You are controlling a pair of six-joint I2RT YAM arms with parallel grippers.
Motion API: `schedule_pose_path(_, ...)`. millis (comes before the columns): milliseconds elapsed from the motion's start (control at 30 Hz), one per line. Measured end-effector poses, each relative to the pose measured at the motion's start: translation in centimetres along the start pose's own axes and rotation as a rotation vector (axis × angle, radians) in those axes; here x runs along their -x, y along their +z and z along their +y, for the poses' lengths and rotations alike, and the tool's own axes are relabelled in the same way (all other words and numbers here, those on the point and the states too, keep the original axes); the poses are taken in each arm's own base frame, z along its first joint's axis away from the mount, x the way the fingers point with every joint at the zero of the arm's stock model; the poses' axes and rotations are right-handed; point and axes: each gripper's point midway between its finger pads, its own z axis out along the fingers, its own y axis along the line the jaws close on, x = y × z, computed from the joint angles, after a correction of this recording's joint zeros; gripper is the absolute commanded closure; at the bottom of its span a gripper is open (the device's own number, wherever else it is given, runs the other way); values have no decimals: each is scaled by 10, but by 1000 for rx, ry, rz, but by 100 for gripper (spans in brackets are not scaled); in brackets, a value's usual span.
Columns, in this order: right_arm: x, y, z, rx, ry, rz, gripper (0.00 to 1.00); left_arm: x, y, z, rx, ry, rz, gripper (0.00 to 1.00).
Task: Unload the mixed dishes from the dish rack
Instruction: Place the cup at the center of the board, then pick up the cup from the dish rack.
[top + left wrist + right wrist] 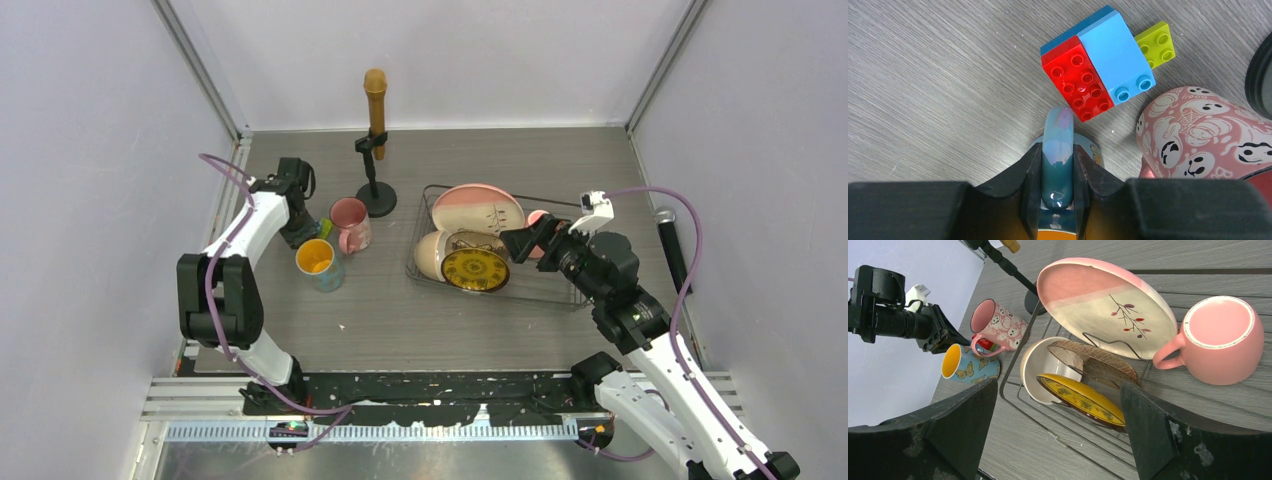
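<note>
My left gripper [1060, 172] is shut on the teal handle of the blue butterfly mug with yellow inside [318, 262], which stands on the table left of the dish rack [560, 292]. A pink ghost-print mug [350, 222] stands just beside it. In the rack lean a large pink-and-cream plate [1103, 305], a cream bowl [1043, 367], a brownish bowl [1098, 362] and a small yellow patterned plate [1080, 399]. A plain pink mug [1223, 340] lies upside down at the rack's right. My right gripper [1058, 395] hovers open over the rack's near side, holding nothing.
A black round-based microphone stand [376, 150] rises behind the ghost mug. Red, blue and green toy blocks [1098, 65] lie on the table just beyond the held mug. Walls close in on the left, right and back.
</note>
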Motion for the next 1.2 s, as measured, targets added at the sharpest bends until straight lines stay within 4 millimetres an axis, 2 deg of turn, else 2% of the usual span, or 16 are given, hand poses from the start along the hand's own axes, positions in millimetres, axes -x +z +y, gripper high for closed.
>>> schedule_pose_path(233,2,0,-7,-40,0,-16,1,8,-2,-2,-12,-15,-32,36)
schedule_pose_path(333,1,1,-13,-67,0,-12,1,14,-12,-2,-30,-21,-62,22)
schedule_pose_path(433,-1,0,-19,-99,-1,-12,1,21,-25,-1,-55,-31,-100,2)
schedule_pose_path(667,1,-2,-44,-245,-10,-13,1,37,-74,1,-175,-80,-217,0)
schedule_pose_path(767,3,-1,-57,-329,-21,-6,1,30,-98,-2,-306,-79,-260,0)
schedule_pose_path(1000,8,4,-93,-606,-4,20,1,-4,-144,-8,-579,-21,-359,0)
schedule_pose_path(1200,18,17,-109,-799,63,3,1,-11,-158,-3,-666,5,-427,0)
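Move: The left hand still pinches the handle of the blue cup, already standing on the table; the cup's middle is about 5 cm back and 3 cm right of that hand, nearly level. The toy bricks lie 3 cm ahead, 1 cm right, 4 cm lower; the pink mug 3 cm ahead, 9 cm right. For the empty right hand the pink cup is 9 cm ahead, 8 cm right, 15 cm down; the yellow bowl 4 cm ahead, 5 cm left, equally low. Letting go of the blue cup's handle, the left fingers open wide, then that hand lifts clear, up some 14 cm and later back and to the right, its fingers tilting up towards forward. Meanwhile the open right hand swings right about 9 cm, also sinking and reaching forward some 5 cm towards the pink cup, turning clockwise and tipping down. ##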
